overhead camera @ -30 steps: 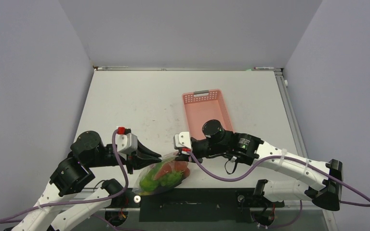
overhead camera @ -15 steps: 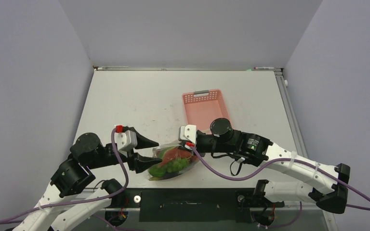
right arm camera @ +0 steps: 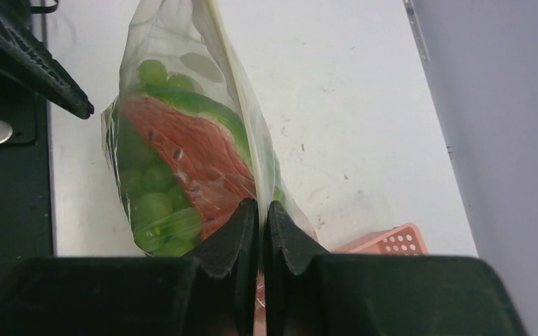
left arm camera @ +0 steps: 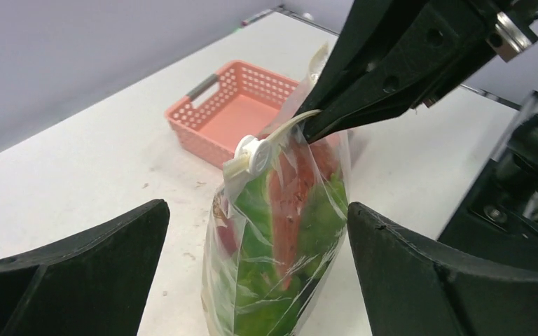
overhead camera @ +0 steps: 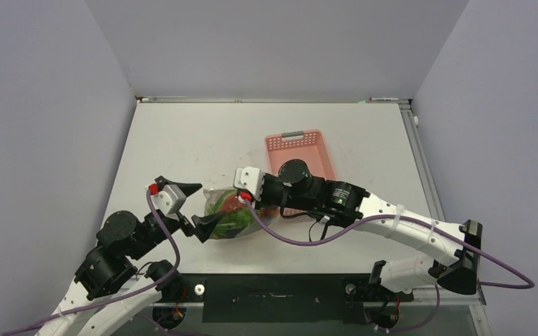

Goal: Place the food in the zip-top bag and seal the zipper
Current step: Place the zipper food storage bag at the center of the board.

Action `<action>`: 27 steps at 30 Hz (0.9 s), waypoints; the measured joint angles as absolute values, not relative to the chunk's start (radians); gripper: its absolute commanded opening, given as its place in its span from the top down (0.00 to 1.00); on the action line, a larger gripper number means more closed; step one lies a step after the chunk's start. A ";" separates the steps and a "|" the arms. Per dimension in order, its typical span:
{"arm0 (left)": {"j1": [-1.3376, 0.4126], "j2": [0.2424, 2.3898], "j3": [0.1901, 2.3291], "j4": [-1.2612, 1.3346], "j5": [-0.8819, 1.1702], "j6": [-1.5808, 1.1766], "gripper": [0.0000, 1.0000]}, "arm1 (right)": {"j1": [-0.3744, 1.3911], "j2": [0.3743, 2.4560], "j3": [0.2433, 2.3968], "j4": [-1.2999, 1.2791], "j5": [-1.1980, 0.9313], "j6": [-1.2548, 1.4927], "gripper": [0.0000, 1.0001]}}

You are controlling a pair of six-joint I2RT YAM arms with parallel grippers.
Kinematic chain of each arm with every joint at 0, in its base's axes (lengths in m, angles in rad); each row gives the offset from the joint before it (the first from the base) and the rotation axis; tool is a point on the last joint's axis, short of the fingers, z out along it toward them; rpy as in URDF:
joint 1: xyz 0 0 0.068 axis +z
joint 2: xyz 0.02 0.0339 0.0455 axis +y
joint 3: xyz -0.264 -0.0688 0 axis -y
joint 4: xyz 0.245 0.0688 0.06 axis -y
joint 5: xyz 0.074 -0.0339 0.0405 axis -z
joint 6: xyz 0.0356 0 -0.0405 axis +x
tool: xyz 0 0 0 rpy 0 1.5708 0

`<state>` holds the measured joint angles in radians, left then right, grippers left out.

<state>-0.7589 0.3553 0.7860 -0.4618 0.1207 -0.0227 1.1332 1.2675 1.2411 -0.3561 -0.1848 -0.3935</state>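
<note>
The clear zip-top bag (overhead camera: 230, 215) hangs from my right gripper (overhead camera: 244, 201), which is shut on its top edge. In the right wrist view the zipper (right arm camera: 232, 91) runs as a pale strip up from the shut right gripper (right arm camera: 260, 207). The food (right arm camera: 161, 189) shows through the bag as green round pieces and a red piece. A white slider tab (left arm camera: 255, 154) sits on the zipper beside the right gripper (left arm camera: 314, 130). My left gripper (left arm camera: 256, 206) is open, its fingers (left arm camera: 77, 269) standing on either side of the bag (left arm camera: 280, 238) without touching it. From above, the left gripper (overhead camera: 199, 208) is just left of the bag.
The pink slotted basket (overhead camera: 319, 145) stands behind the right arm, also visible as a pink basket (left arm camera: 214, 105) in the left wrist view. The table's near edge has a black strip (overhead camera: 273, 297) with the arm bases. White table surface (overhead camera: 182, 147) stretches to the back wall.
My left gripper has opened, let go of the bag and drawn back to the left. The right gripper has carried the bag away from the near edge, toward the table's middle.
</note>
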 measured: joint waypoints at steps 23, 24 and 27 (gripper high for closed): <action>-0.751 0.197 0.689 -0.405 -0.316 -0.046 0.04 | 0.961 1.813 1.620 -0.117 0.022 -0.644 0.95; -0.748 0.197 0.687 -0.405 -0.313 -0.047 0.04 | 0.949 1.837 1.637 -0.094 0.022 -0.648 0.95; -0.739 0.198 0.683 -0.405 -0.306 -0.049 0.04 | 0.916 1.901 1.670 -0.023 0.029 -0.651 0.95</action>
<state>-0.7387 0.1978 0.6830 -0.4046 -0.3058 -0.0490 0.9165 1.9007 1.6703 -0.0235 0.0288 -0.6510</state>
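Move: The right gripper holds the filled bag by its zipper, the food some 8 cm below its fingers. From it the board's centre is roughly 20 cm ahead, 8 cm right and 25 cm down, and the pink basket 18 cm ahead, 19 cm right and 24 cm down. From the open left gripper, the bag is about 10 cm right, level fore and aft and 8 cm below; the board's centre is 20 cm ahead, 18 cm right and 26 cm down. Keep the right gripper pinched on the zipper and carry the hanging bag forward over the board, gathering speed, about 23 cm with some 8 cm to the left and barely lower, swinging the wrist roughly 20 degrees clockwise. Meanwhile draw the already open left gripper left and a little forward, away from the bag, turning it counter-clockwise, then hold it still. ##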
